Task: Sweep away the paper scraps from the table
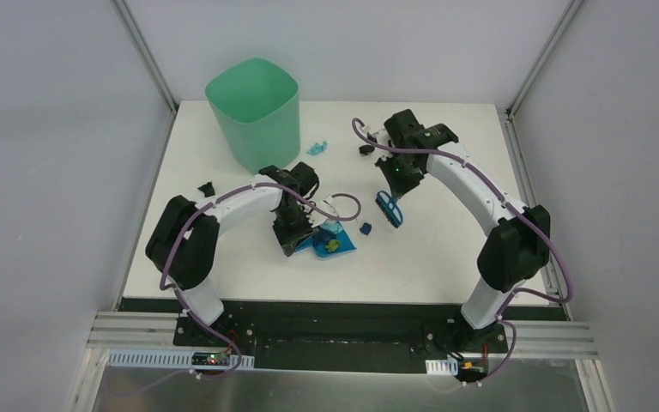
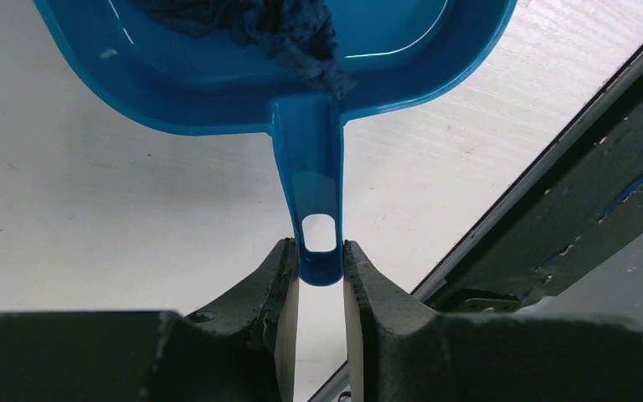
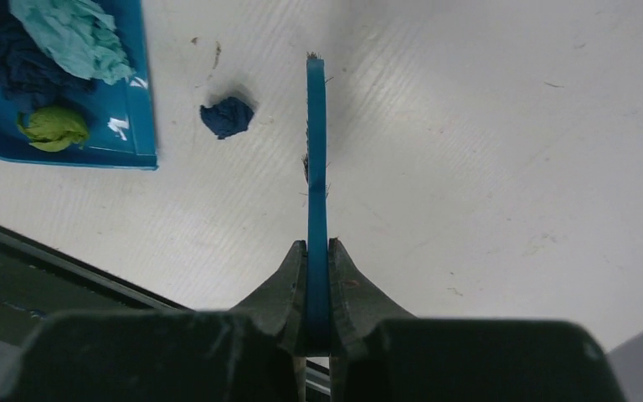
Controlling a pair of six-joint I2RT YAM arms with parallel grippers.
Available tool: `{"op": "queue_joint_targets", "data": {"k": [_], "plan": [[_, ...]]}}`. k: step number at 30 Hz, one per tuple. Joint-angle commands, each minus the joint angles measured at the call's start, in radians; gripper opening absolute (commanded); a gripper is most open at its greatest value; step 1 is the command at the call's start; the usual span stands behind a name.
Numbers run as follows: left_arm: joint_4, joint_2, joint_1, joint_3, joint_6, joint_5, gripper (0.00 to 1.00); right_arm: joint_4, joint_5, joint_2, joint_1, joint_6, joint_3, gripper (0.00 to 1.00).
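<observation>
My left gripper [image 2: 320,255] is shut on the handle of the blue dustpan [image 2: 301,84], which rests on the white table [image 1: 446,249]. The pan [image 3: 138,100] holds light blue [image 3: 71,33], olive green [image 3: 53,127] and dark blue [image 3: 4,63] paper scraps. My right gripper [image 3: 317,251] is shut on the blue hand brush [image 3: 316,151], held just right of the pan. A dark blue scrap [image 3: 227,116] lies on the table between the brush [image 1: 389,209] and the pan [image 1: 333,243]. Farther back lie a light blue scrap [image 1: 317,148] and a black one [image 1: 364,149].
A mint-green bin [image 1: 253,112] stands at the back left of the table. Another black scrap [image 1: 207,187] lies near the left edge beside my left arm. The black front edge [image 1: 335,302] runs along the near side.
</observation>
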Motion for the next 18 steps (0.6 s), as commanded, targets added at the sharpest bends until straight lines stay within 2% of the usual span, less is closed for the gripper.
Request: {"op": "queue_joint_targets", "data": {"k": [1,9,18], "plan": [[-0.018,-0.007,-0.031,0.01,0.038,0.027,0.05,0.058,-0.16,-0.061,0.003,0.085,-0.045,0.0],[-0.07,0.097,-0.076,0.114,0.041,0.016,0.05,0.052,-0.245,0.055,0.048,0.161,-0.005,0.0],[-0.059,0.143,-0.082,0.144,0.032,0.019,0.05,0.052,-0.485,0.08,0.063,0.213,0.045,0.0]]}}
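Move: The small navy scrap lies about 6 cm to the left of the brush-holding right hand, 6 cm back and 13 cm below. The dustpan's tray, with teal, navy and lime scraps already in it, is some 14 cm left, 9 cm back and 13 cm down; a black scrap lies 6 cm left and 15 cm ahead. From the left hand, which holds the pan's handle, the navy scrap is 17 cm right, 6 cm ahead and 4 cm down. The small navy scrap is swept by the brush towards and over the dustpan's open lip: the right hand goes left about 8 cm and back 4, dips some 3 cm and comes up slightly, its wrist tilting about 20 degrees so the bristles swing left and back. The left hand keeps its grip on the handle, draws back slightly, then slides the pan right some 2 cm to meet it, sinking a little. ##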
